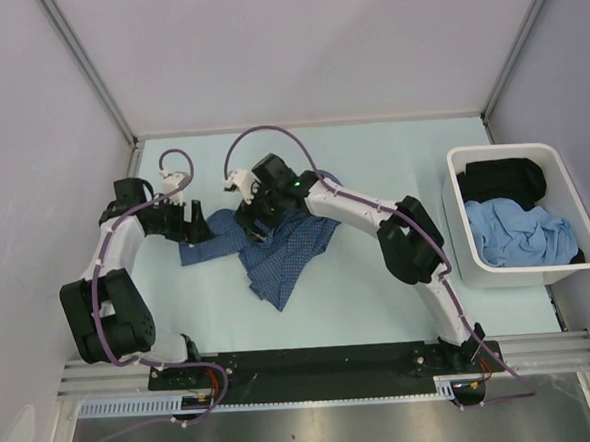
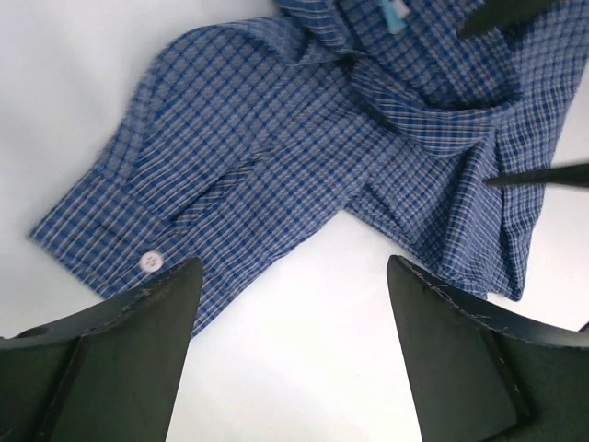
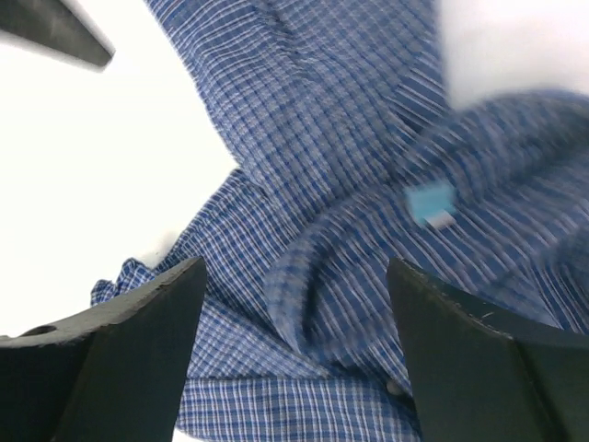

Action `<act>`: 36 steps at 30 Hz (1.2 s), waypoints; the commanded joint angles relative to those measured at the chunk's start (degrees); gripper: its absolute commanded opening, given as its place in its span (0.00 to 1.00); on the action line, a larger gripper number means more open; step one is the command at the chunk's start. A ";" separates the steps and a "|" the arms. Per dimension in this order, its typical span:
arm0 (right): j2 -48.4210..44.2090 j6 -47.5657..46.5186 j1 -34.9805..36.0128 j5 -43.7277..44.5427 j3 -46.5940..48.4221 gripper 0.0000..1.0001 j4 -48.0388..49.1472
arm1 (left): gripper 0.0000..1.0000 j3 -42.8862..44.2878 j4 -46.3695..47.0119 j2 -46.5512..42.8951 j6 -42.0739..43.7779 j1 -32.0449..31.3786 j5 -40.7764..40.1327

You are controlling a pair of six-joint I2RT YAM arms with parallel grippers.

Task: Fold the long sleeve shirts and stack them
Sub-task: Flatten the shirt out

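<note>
One long sleeve shirt (image 1: 287, 257), dark blue with a fine white check, lies crumpled in the middle of the pale table. Its cuff with a white button (image 2: 147, 261) points left. My left gripper (image 1: 201, 227) hovers at the shirt's left edge beside that sleeve (image 2: 230, 157), open, with the sleeve's edge and bare table below its fingers (image 2: 294, 267). My right gripper (image 1: 253, 224) hangs open over the bunched collar area (image 3: 296, 267), near a light-blue neck label (image 3: 431, 204). The cloth lies below its fingers, and neither gripper holds anything.
A white bin (image 1: 496, 152) stands at the right side of the table, holding a light-blue cloth (image 1: 521, 232) and a black cloth (image 1: 503, 180). Grey walls close the table on three sides. The arms' bases sit on a black rail (image 1: 324, 361) at the near edge.
</note>
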 commanded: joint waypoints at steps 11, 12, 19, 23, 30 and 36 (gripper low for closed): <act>6.73 -10.87 2.55 12.63 8.76 0.54 -11.18 | 0.87 -4.14 -2.16 -0.58 11.80 -0.12 -7.58; 6.11 -11.04 2.20 12.72 8.23 0.50 -10.84 | 0.87 -4.49 -1.55 -0.32 13.02 -0.56 -8.19; 3.38 -12.62 -0.88 13.25 8.66 0.06 -13.46 | 0.87 -8.01 1.79 1.09 21.29 -5.83 -16.10; 1.54 -12.54 -2.99 12.73 10.51 0.00 -15.93 | 0.81 -10.29 5.13 2.58 24.10 -6.54 -19.53; -6.72 -9.29 -8.08 7.63 12.88 0.00 -18.83 | 0.16 -11.00 8.92 4.34 23.06 -6.80 -26.92; -13.84 -8.85 -13.61 6.04 13.15 0.00 -21.99 | 0.00 -0.04 1.80 3.11 16.64 -0.84 -16.91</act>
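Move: The left hand is going for the near edge of the sleeve cuff, about 3 cm back, 4 cm left and 10 cm below; the cuff button is some 5 cm left and 1 cm ahead. The right hand's target is a raised fold of the shirt body about 2 cm ahead, 4 cm right and 7 cm below. The blue tag lies roughly 5 cm ahead and 4 cm left of that hand, and the shirt's near tail about 17 cm back, 4 cm right. Down onto the bunched body goes the right hand, about 6 cm, drifting right as its fingers shut on a fold, then up some 13 cm while carrying that fold right and forward. The left hand edges left, sinks nearly 10 cm and back, rolling some 30 degrees so its left side rises, then pinches the cuff's near edge while sliding left and barely rising. ##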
